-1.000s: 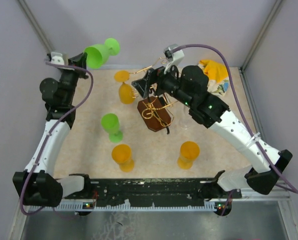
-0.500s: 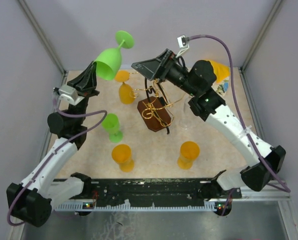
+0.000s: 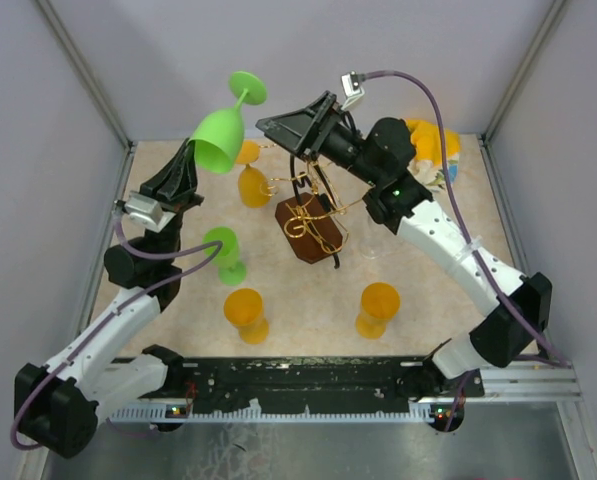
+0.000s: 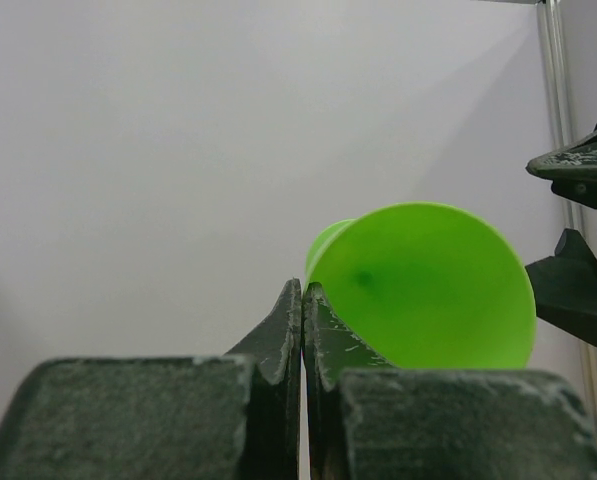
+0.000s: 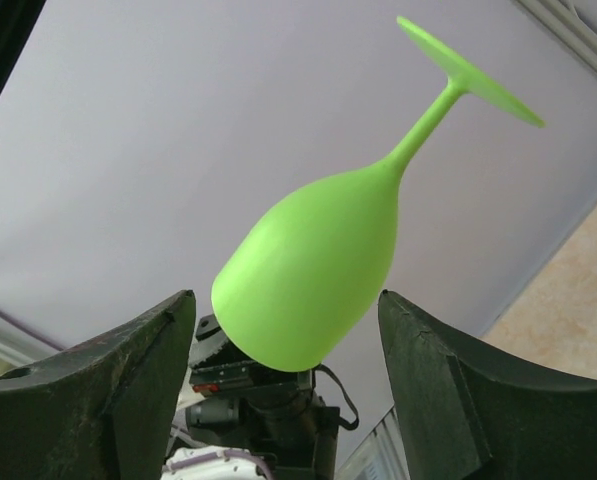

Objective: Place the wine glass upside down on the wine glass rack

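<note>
The wine glass [image 3: 218, 135] is bright green and hangs in the air over the table's back left, tilted with its mouth down-left and its foot [image 3: 248, 87] up-right. My left gripper [image 3: 191, 152] is shut on its rim; the left wrist view shows the bowl [image 4: 428, 285] just past the closed left gripper [image 4: 303, 290]. My right gripper [image 3: 270, 124] stands open and faces the glass. In the right wrist view the bowl [image 5: 318, 265] sits between the two fingers of the right gripper [image 5: 286, 297], touching neither. The wine glass rack [image 3: 313, 215], gold wire on a dark brown base, stands below the right gripper.
On the table stand a second green glass [image 3: 223, 255] and orange glasses at the front left [image 3: 246, 315], front right [image 3: 378, 308] and back [image 3: 250, 182]. A yellow cloth [image 3: 433, 145] lies at the back right. Enclosure walls and posts ring the table.
My left arm has swung in from the back left corner, lifting the green glass higher and tipping its foot up. My right gripper has risen from the rack towards the glass, its jaws narrowing slightly.
</note>
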Available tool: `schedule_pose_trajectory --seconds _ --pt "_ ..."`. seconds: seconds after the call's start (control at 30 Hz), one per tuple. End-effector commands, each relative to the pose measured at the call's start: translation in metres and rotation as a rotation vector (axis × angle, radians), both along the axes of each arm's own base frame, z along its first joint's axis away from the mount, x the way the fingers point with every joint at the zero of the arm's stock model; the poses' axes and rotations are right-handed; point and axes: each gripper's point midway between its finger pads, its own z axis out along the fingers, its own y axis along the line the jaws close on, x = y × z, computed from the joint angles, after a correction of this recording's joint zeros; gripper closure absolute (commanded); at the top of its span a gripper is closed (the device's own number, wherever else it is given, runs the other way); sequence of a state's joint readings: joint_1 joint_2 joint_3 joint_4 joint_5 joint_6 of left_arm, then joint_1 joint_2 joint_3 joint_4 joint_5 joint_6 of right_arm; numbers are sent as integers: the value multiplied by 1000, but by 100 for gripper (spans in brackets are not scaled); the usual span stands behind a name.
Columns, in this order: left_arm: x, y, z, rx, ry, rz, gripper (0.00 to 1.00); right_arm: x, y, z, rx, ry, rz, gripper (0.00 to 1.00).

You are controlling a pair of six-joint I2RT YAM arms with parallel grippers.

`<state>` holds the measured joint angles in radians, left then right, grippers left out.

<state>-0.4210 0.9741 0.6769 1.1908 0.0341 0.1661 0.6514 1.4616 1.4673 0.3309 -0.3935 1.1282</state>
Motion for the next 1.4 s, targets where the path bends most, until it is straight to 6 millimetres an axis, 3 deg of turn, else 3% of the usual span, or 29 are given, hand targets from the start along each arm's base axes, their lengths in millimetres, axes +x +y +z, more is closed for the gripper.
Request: schedule_pose_trajectory --seconds 0.0,0.47,0.7,0.83,0.87,0.97,1.37 --pt "-19 9 12 -55 -68 2 100 5 -4 31 64 -44 -24 28" --pt "-17 -9 6 -56 -56 -30 100 42 12 16 69 15 -74 39" --pt "-15 -14 -1 -66 -46 -47 100 48 19 19 83 9 -68 45" --pt "-13 -14 -4 -69 -33 -36 100 42 21 29 98 -8 -51 49" --pt "-12 -14 -5 -70 -31 -34 100 48 29 19 84 10 -44 51" --pt "-12 -13 -6 -77 -33 -32 100 47 36 13 72 19 -27 54" --pt "-18 -18 -4 -90 -47 -79 100 53 47 15 58 5 -20 60"
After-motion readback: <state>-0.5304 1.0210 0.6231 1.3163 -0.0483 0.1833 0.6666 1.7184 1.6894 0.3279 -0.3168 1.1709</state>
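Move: The left hand already holds the upside-down green wine glass by its rim; its stem lies about 8 cm ahead, 7 cm right and 11 cm above that hand. From the open right hand the stem is about 8 cm ahead and 8 cm left, at its height. The hanging orange glass is some 9 cm ahead, 8 cm left and 25 cm below; the rack's middle is about 7 cm ahead, 6 cm right and equally low. Right hand reaches about 8 cm forward-left, narrowing its fingers around the stem while left moves the glass right. ##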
